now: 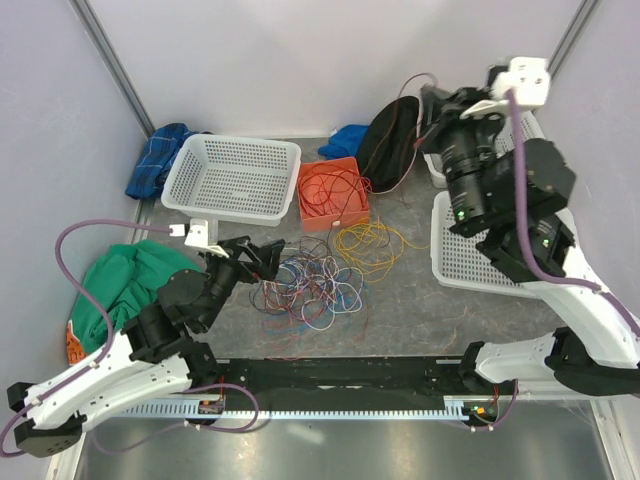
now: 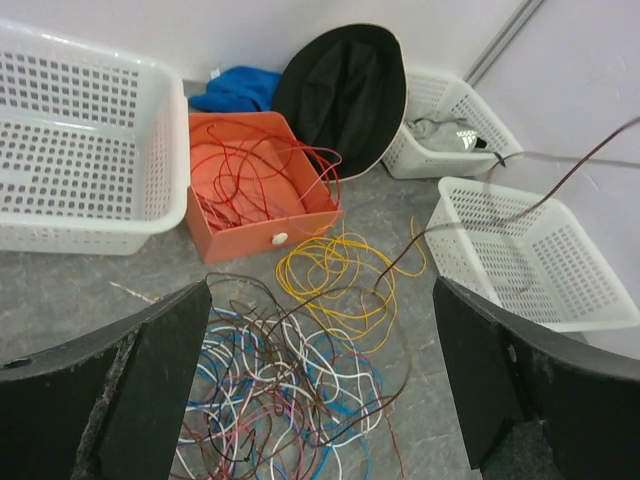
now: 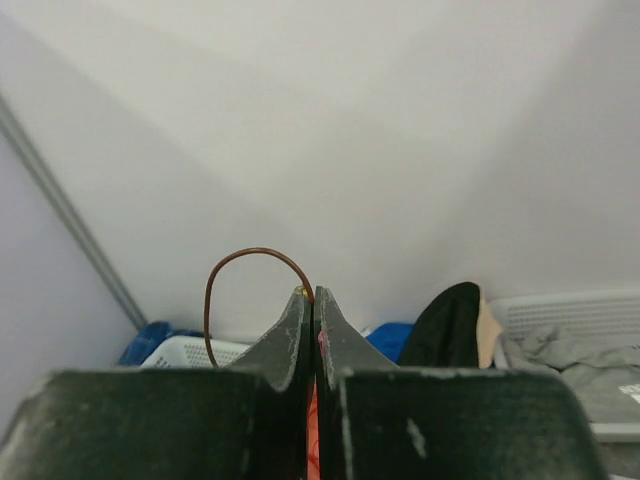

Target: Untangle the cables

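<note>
A tangle of thin blue, white, red and dark cables (image 1: 315, 285) lies on the grey table, with a loose coil of yellow cables (image 1: 370, 245) beside it. In the left wrist view the tangle (image 2: 290, 390) sits just below and between the wide-apart fingers of my left gripper (image 2: 320, 300), which is open and holds nothing. That left gripper (image 1: 262, 258) hovers at the tangle's left edge. Raised high at the back right, my right gripper (image 1: 432, 120) is shut on a brown cable (image 3: 240, 255). This brown cable (image 2: 560, 185) runs down from it into the tangle.
An orange box (image 1: 333, 192) holds red cables. A white basket (image 1: 233, 178) stands to its left and another basket (image 1: 480, 255) at the right. A black hat (image 1: 390, 140) leans at the back. Green cloth (image 1: 130, 280) lies at the left, blue cloths (image 1: 160, 160) behind.
</note>
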You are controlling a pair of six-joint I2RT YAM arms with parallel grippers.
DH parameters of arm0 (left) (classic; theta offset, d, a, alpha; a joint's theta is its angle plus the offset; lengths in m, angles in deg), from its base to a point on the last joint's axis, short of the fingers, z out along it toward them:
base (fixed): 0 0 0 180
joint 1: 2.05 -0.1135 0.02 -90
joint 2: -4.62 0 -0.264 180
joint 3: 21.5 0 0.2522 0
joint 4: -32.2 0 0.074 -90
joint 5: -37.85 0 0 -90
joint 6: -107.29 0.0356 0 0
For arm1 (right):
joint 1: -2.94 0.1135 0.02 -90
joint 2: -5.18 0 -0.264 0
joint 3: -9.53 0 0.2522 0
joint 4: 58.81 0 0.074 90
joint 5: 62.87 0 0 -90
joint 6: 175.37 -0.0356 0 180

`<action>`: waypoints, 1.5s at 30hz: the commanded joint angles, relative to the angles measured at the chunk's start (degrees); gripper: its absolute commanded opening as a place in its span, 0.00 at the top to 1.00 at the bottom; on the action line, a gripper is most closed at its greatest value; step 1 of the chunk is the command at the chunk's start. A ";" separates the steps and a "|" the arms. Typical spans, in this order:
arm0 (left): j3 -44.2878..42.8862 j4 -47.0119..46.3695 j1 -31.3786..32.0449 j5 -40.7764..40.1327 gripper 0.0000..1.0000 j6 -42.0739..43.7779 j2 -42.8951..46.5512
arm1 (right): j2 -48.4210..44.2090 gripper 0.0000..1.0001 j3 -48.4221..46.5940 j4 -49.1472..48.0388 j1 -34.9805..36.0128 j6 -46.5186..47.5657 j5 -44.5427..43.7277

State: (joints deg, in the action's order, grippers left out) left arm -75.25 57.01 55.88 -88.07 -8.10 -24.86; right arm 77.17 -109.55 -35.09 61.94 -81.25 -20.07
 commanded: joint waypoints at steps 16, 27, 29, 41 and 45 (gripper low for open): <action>7.38 -4.55 -0.01 5.95 0.00 -14.60 -4.10 | -1.23 1.00 -9.13 -7.06 -1.52 8.44 -14.23; 10.72 -3.67 -0.01 9.73 0.00 -18.47 -4.36 | 0.34 1.00 -0.32 -0.14 -16.00 -0.37 -14.07; 11.33 -3.67 -0.10 10.43 0.00 -18.73 -4.36 | 2.53 1.00 -1.46 9.05 -24.35 -7.77 -7.58; 15.20 -2.61 -0.10 11.66 0.01 -20.14 -0.59 | 0.54 1.00 8.27 13.16 -47.83 -23.18 1.76; 15.47 -2.61 -0.10 12.28 0.01 -20.14 -0.41 | -2.28 1.00 14.85 13.16 -50.56 -24.94 2.81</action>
State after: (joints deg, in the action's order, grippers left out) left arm -60.19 55.48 55.88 -76.93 -26.28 -25.69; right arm 78.59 -98.93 -22.09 13.26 -102.17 -19.40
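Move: The brown cable pinched in the right fingers still trails into the cable pile, which lies about 16 cm left of the right hand, 2 back and 57 below. The empty right basket, on the side the hand heads for, is some 30 cm right and 8 ahead; the far right basket is equally far right but 33 ahead. For the open left hand, the pile is roughly 5 ahead, 5 right, 30 below; the yellow cables are 14 ahead and 18 right, the red box 27 ahead and 10 right. The brown cable is drawn away from the pile by the right hand, which keeps its pinch: first right and up, then forward, right and down towards the right-hand baskets, ending about 25 cm to the right and turned some 45 degrees clockwise. Meanwhile the left hand, fingers staying wide, sinks about 12 cm and eases right towards the pile, tipping down. ##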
